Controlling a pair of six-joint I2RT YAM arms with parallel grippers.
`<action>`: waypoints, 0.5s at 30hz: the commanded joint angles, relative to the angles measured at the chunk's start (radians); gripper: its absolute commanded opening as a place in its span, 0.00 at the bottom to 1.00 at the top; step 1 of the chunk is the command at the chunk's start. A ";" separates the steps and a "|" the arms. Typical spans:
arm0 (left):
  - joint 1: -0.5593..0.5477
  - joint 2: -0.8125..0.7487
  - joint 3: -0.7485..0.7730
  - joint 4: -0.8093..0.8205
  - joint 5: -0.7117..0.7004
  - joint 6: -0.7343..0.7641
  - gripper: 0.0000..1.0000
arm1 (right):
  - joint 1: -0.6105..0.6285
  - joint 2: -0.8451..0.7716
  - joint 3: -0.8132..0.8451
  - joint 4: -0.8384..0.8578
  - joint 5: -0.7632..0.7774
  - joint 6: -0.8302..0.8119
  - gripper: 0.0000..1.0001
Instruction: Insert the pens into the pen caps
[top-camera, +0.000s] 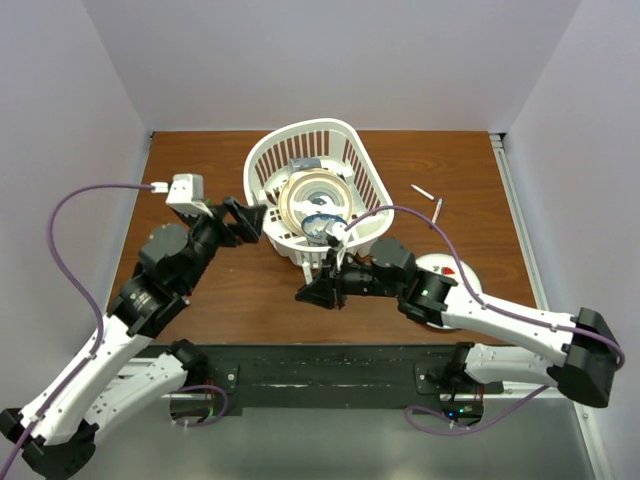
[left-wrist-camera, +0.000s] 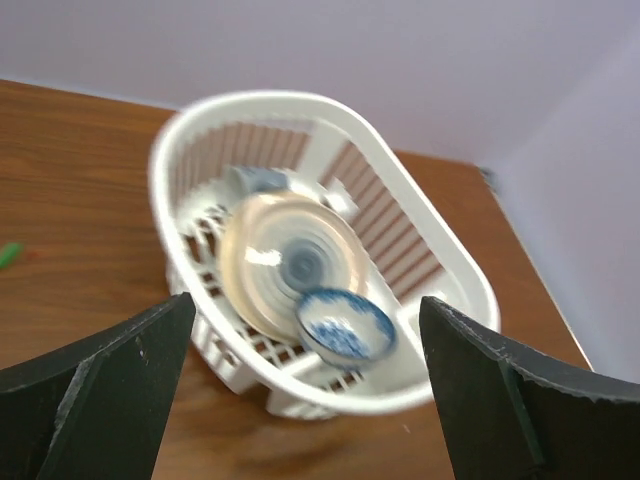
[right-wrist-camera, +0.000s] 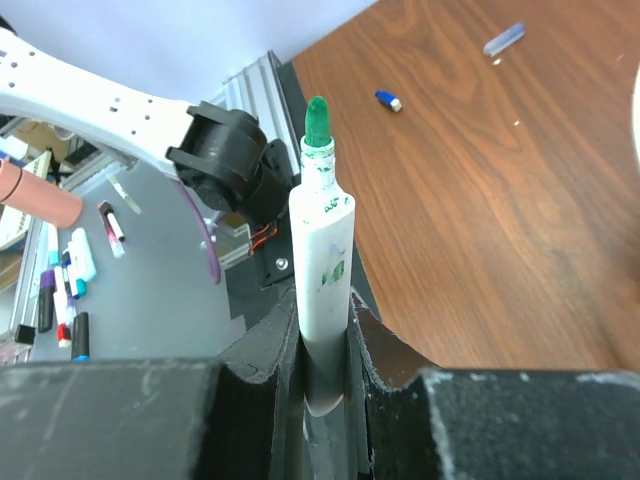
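Note:
My right gripper is shut on a white-barrelled pen whose bare green tip points away from the wrist. Beyond that tip, a blue pen cap and a greyish pen cap lie apart on the wood. In the top view the right gripper hangs over the table in front of the basket. Two more pens lie on the table at the right. My left gripper is wide open and empty beside the basket's left wall. A green pen cap shows at the left edge of the left wrist view.
A white slatted basket at the back centre holds a plate and a blue-patterned bowl. A round white disc lies partly under the right arm. The left wrist view is blurred.

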 joint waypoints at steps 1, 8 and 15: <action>0.010 0.093 0.107 0.020 -0.447 0.043 1.00 | -0.002 -0.140 0.003 -0.030 0.063 -0.043 0.00; 0.286 0.278 0.175 -0.029 -0.312 -0.091 1.00 | -0.002 -0.312 -0.012 -0.122 0.093 -0.084 0.00; 0.597 0.539 0.124 0.061 -0.115 -0.207 0.93 | -0.002 -0.421 -0.058 -0.164 0.138 -0.110 0.00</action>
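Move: The green cap lies on the table about 25 cm ahead of my left hand, 20 cm to its left and 30 cm below. The white basket stands some 21 cm ahead and 14 cm to the right; the grey cap lies 6 cm ahead and 21 cm left, the blue cap 7 cm back and 23 cm left. From my right hand, still holding the green-tipped pen, the green cap is roughly 37 cm ahead, 31 cm left and 21 cm down. I swing my empty left hand left and forward, away from the basket towards the green cap, about 20 cm across the table; it runs near level, then sinks some 6 cm while turning about 40 degrees counter-clockwise and dipping its wide-open fingers. Meanwhile my right hand keeps its grip on the green-tipped pen, rising and drawing off to the right, fingertips tilting up slightly. ##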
